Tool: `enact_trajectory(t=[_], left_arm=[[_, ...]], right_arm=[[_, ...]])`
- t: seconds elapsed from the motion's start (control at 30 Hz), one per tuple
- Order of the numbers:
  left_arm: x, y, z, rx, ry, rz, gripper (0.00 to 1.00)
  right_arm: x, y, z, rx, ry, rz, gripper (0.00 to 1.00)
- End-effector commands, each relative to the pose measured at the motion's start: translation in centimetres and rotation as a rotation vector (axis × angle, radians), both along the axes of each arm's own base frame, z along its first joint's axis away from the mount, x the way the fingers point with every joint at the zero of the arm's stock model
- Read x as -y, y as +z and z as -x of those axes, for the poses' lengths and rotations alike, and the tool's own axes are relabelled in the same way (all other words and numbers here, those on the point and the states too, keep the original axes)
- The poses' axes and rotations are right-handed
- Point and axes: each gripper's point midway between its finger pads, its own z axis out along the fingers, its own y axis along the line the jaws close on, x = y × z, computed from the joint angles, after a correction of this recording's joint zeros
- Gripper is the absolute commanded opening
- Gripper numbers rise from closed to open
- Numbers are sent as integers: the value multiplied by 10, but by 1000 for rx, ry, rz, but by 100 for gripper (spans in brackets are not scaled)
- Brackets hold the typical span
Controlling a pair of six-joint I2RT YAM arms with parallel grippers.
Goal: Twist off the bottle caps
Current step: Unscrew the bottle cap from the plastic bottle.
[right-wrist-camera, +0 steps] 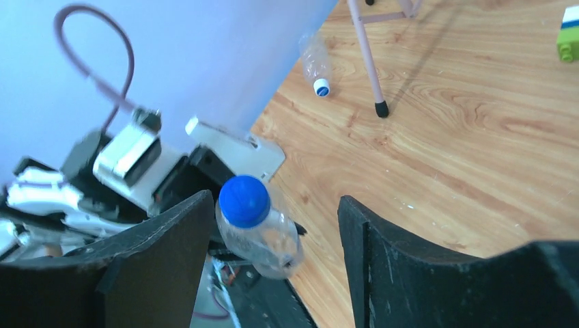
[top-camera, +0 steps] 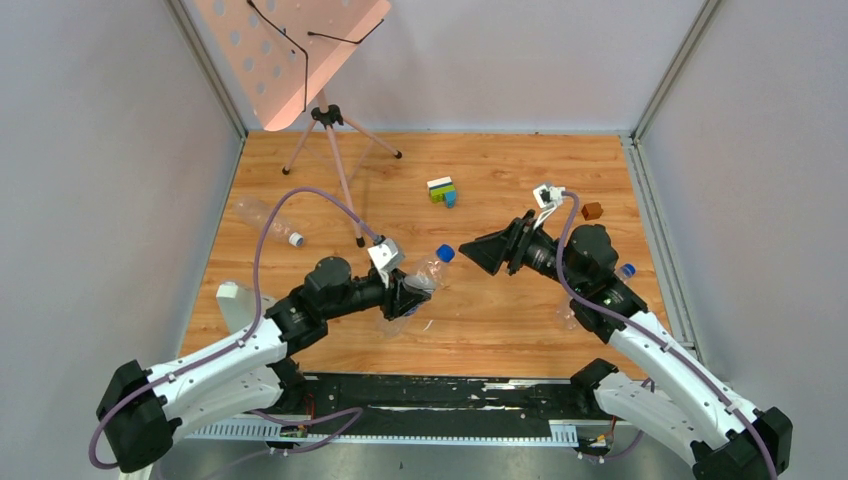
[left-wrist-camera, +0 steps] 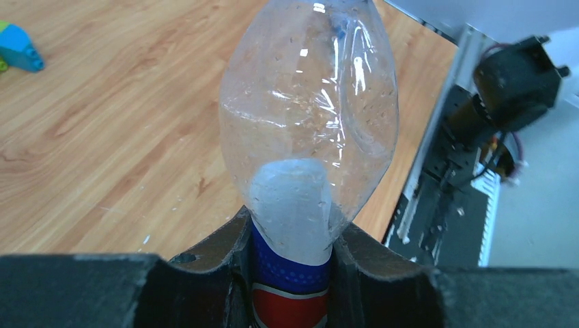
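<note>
My left gripper [top-camera: 408,296] [left-wrist-camera: 291,268] is shut on a clear crinkly bottle [top-camera: 425,278] [left-wrist-camera: 308,102], gripping it at its blue and red label, cap end toward the wrist camera. The bottle's blue cap [top-camera: 445,253] [right-wrist-camera: 244,200] points at my right gripper [top-camera: 468,252] [right-wrist-camera: 273,222]. That gripper is open, with the cap just beyond its fingertips, close to the left finger [right-wrist-camera: 171,253] and apart from the right one. A second bottle [top-camera: 262,217] [right-wrist-camera: 314,58] with a whitish cap [top-camera: 296,240] [right-wrist-camera: 321,87] lies at the left. A third bottle [top-camera: 567,316] with a blue cap [top-camera: 627,270] lies by the right arm.
A tripod stand [top-camera: 335,150] [right-wrist-camera: 369,61] carrying a pink perforated board [top-camera: 290,50] stands at the back left. A toy block cluster [top-camera: 442,190] [right-wrist-camera: 568,34] and a small brown cube [top-camera: 591,211] sit at the back. Grey walls enclose the wooden table [top-camera: 500,320].
</note>
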Motion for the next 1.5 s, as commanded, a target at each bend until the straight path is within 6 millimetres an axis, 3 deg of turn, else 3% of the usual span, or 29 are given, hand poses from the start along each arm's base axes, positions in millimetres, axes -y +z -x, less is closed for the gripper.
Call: enact_trajectory(t=[0.0, 0.27, 0.4, 0.77, 1.03, 1.17, 1.27, 1.47], left_arm=[[6, 41, -31, 71, 269, 116, 0], [11, 49, -40, 53, 424, 120, 0], [16, 50, -39, 52, 422, 121, 0], [18, 39, -38, 30, 432, 92, 0], [17, 39, -40, 29, 445, 89, 0], [16, 39, -41, 32, 450, 89, 0], [19, 36, -40, 25, 439, 82, 0], [22, 34, -41, 15, 442, 72, 0]], right_arm=[[-3, 29, -19, -104, -145, -143, 68], [-28, 15, -31, -137, -219, -105, 67], [-35, 17, -42, -119, -251, -105, 61], [-44, 25, -60, -76, -291, -91, 60], [-53, 20, -64, -89, -272, -78, 53], [-56, 15, -63, -99, -264, -66, 45], [-57, 15, -63, -89, -254, -58, 30], [-61, 7, -58, -92, -232, -38, 10]])
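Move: The blue cap, on the neck of the tilted bottle my left hand already holds, lies about 5 cm to my right hand's left, roughly level in height and hardly 1 cm ahead. From my left hand that cap is some 4 cm ahead, 6 cm right and 9 cm above. From my right hand, the toy bricks lie on the table about 35 cm ahead and 5 cm left; the tripod's nearest foot is about 22 cm ahead and 25 cm left, both far below, around 27 cm down. I swing the held bottle with my left hand, turning it some 25 degrees counter-clockwise while carrying it about 4 cm forward, then hold it nearly still. My right hand, fingers open, follows the cap forward and left by about 8 cm in all, dipping a little on the way and turning about 15 degrees clockwise, then closes its fingers around the cap's sides and pinches it. ##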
